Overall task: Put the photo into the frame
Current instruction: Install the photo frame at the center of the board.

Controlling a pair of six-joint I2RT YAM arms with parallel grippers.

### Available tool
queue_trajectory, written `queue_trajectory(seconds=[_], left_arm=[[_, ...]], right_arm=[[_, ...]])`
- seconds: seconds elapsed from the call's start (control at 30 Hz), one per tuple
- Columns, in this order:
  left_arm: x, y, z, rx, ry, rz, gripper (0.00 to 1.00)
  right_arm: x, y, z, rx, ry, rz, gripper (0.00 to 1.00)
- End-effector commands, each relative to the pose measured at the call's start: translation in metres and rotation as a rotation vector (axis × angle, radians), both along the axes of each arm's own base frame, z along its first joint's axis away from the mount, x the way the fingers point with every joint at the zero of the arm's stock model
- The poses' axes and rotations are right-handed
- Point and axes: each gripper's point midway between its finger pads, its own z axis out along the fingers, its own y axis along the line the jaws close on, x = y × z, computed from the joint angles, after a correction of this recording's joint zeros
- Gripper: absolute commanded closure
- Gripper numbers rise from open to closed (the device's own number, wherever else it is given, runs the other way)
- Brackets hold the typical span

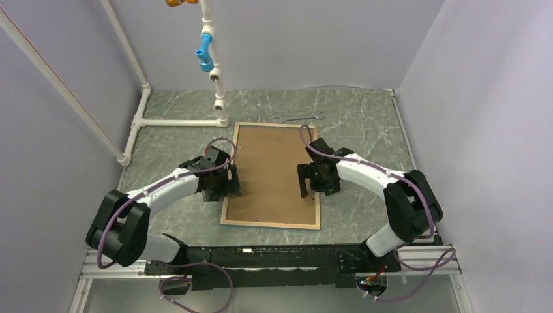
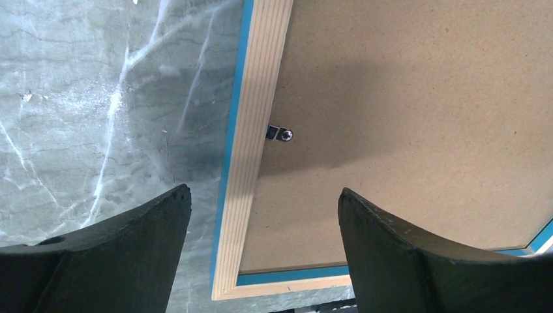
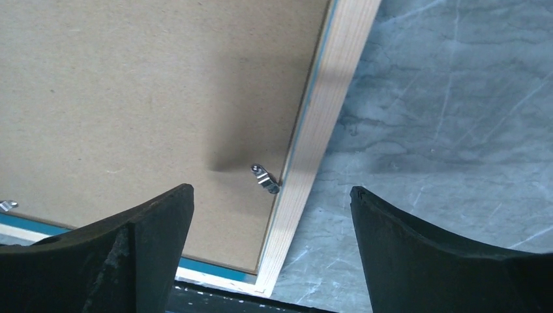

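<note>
The frame (image 1: 233, 163) lies face down in the middle of the table, pale tan wood back up, with a brown backing board (image 1: 272, 173) inside it. Blue shows along its edges in the left wrist view (image 2: 251, 150) and the right wrist view (image 3: 313, 150). The photo is hidden. My left gripper (image 1: 222, 184) is open and empty above the frame's left rail, near a metal clip (image 2: 280, 134). My right gripper (image 1: 315, 181) is open and empty above the right rail, near another clip (image 3: 266, 178).
A white pipe stand (image 1: 215, 78) with a blue fitting stands at the back left. A metal wrench (image 1: 297, 118) lies behind the frame. Purple walls close in both sides. The black arm base rail (image 1: 274, 257) runs along the near edge.
</note>
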Motion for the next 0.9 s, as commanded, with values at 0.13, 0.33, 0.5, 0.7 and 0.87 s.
queue_trajectory(seconds=[0.13, 0.33, 0.5, 0.7, 0.87], left_arm=[[-0.001, 0.006, -0.003, 0.028, 0.008, -0.001, 0.14], [-0.002, 0.006, -0.005, 0.028, 0.009, -0.001, 0.15], [-0.002, 0.006, -0.006, 0.031, 0.013, -0.002, 0.15], [-0.003, 0.007, -0.009, 0.034, 0.024, 0.005, 0.15], [-0.002, 0.007, -0.011, 0.032, 0.023, 0.009, 0.15]], right_arm=[[-0.008, -0.012, -0.008, -0.086, -0.003, -0.001, 0.21], [-0.006, -0.016, -0.015, -0.128, -0.005, -0.003, 0.33], [-0.004, -0.017, -0.015, -0.166, -0.008, 0.005, 0.41], [-0.004, -0.019, -0.015, -0.209, -0.021, 0.021, 0.64], [-0.003, -0.020, -0.014, -0.242, -0.036, 0.033, 0.83]])
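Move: Right hand: the photo frame's right bar passes under its open fingers, about 1 cm back, 1 cm to the right and 2 cm down; the bar's skewed metal clip is almost straight below, also some 2 cm down. The frame's near right corner lies some 8 cm back and 2 cm right. Left hand: its fingers hang over the left bar, roughly 1 cm left, level fore-and-aft and 2 cm down, with that bar's clip about 3 cm ahead, 1 cm right and 3 cm down. The right fingers close from wide open to a narrow gap around the frame's right bar, the inner fingertip coming right beside the clip, while the hand eases about 1.5 cm down, 1.5 cm right and slightly back, rolling some 10 degrees so its left side dips. The left hand, fingers staying open over the left bar, sinks about 1 cm. ##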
